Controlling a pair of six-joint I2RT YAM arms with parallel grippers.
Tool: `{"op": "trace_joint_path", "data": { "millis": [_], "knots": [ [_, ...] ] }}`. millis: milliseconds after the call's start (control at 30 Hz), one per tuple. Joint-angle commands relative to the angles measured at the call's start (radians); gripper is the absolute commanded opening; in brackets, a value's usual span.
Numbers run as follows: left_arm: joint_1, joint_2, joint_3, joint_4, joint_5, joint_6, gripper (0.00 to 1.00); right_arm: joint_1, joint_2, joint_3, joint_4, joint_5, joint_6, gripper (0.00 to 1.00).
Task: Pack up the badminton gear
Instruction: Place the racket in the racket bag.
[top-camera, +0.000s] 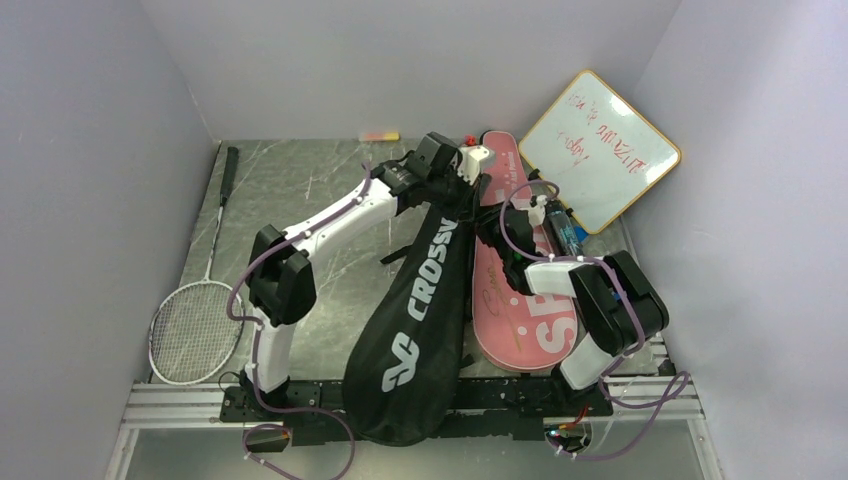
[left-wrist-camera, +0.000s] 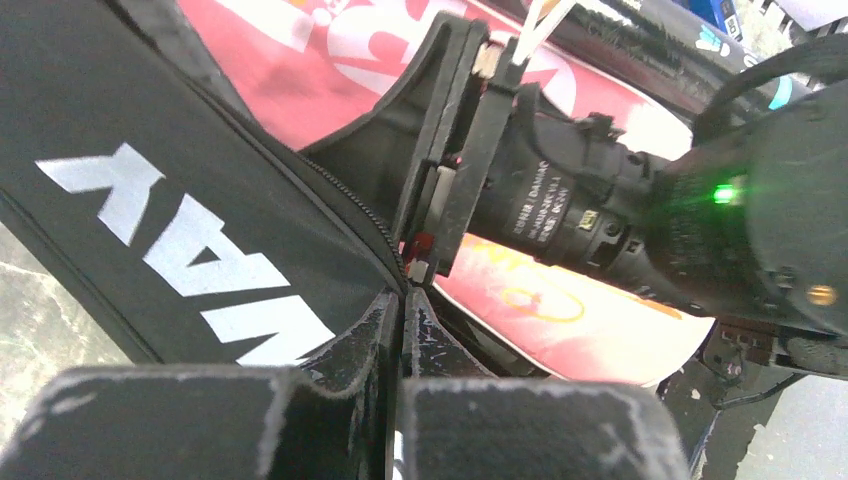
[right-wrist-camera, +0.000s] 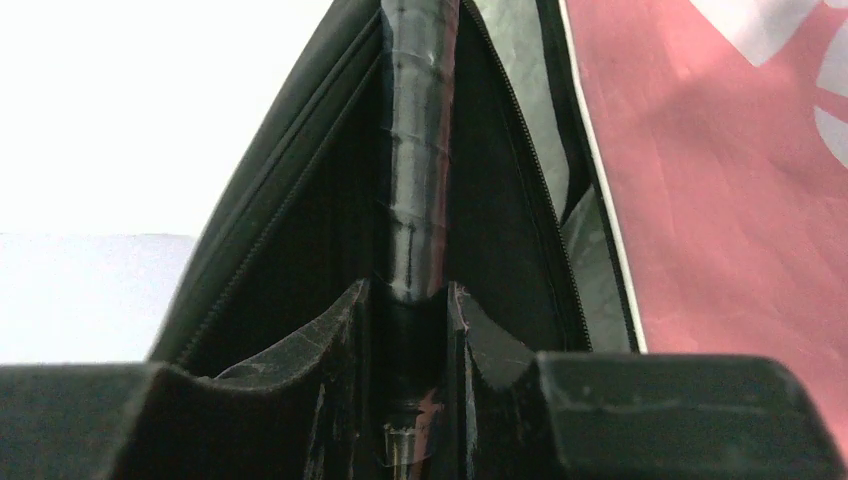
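The black "CROSSWAY" racket cover (top-camera: 420, 310) lies diagonally across the middle of the table, its narrow open end at the back. My left gripper (top-camera: 462, 195) (left-wrist-camera: 405, 300) is shut on the zipper edge of that cover (left-wrist-camera: 180, 200). My right gripper (top-camera: 492, 232) (right-wrist-camera: 412, 295) is shut on a dark taped racket handle (right-wrist-camera: 415, 150), which points into the cover's opening (right-wrist-camera: 300, 230). The pink "SPORT" cover (top-camera: 520, 300) (right-wrist-camera: 720, 180) lies flat just to the right. A white-framed racket (top-camera: 195, 330) rests along the left wall. The dark tube (top-camera: 565, 235) lies beside the pink cover.
A wood-framed whiteboard (top-camera: 600, 150) with red writing leans in the back right corner. A small pink-yellow marker (top-camera: 378, 135) lies by the back wall. Grey walls close in the table on three sides, and the arms' mounting rail (top-camera: 180, 400) runs along the near edge.
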Motion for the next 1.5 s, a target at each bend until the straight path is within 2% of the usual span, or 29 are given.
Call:
{"op": "trace_joint_path", "data": {
  "millis": [0,200,567,700,800,933,1267,1467],
  "knots": [
    [-0.001,-0.073,0.001,0.314,-0.092,0.057,0.05,0.054,0.003,0.003,-0.096,-0.110,0.012,0.13],
    [0.000,-0.048,-0.041,0.370,-0.115,0.102,0.05,0.062,-0.023,-0.007,-0.148,-0.063,0.060,0.07],
    [0.000,-0.058,-0.044,0.357,-0.226,0.158,0.05,0.071,-0.194,-0.045,-0.254,0.083,0.028,0.07],
    [0.000,-0.083,-0.061,0.350,-0.172,0.183,0.05,0.071,-0.255,-0.036,-0.329,0.145,0.003,0.08],
    [-0.003,-0.123,-0.118,0.350,-0.066,0.220,0.05,0.070,-0.303,-0.018,-0.397,0.215,-0.027,0.09],
    [-0.008,-0.169,-0.182,0.363,-0.025,0.236,0.05,0.068,-0.347,0.000,-0.468,0.288,-0.052,0.09],
    [-0.013,-0.177,-0.134,0.308,-0.078,0.239,0.05,0.067,-0.352,0.097,-0.634,0.371,-0.086,0.11],
    [-0.012,-0.205,-0.145,0.365,-0.207,0.284,0.05,0.069,-0.372,0.063,-0.619,0.322,-0.003,0.13]
  ]
}}
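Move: Both grippers already hold: the left pinches the zip edge of the black bag, the right has the racket handle inside its open mouth. The gripped part of the handle lies some 6 cm ahead, 5 cm right and 8 cm below the left hand. From the right hand, the bag's narrow end is about 8 cm ahead and 3 cm right, roughly level; the pink bag's middle is 11 cm back, 9 cm right and 11 cm down; the shuttle tube is some 6 cm back, 19 cm right and 9 cm down. Keep the right gripper closed on the racket handle; dip it about 3 cm while easing back, then carry it right some 7 cm and up over the pink bag, away from the left gripper, turning it clockwise. Hold the zip edge pinched in the left gripper, raising it about 3 cm and rolling it some 20 degrees as it sways slightly right and returns. ##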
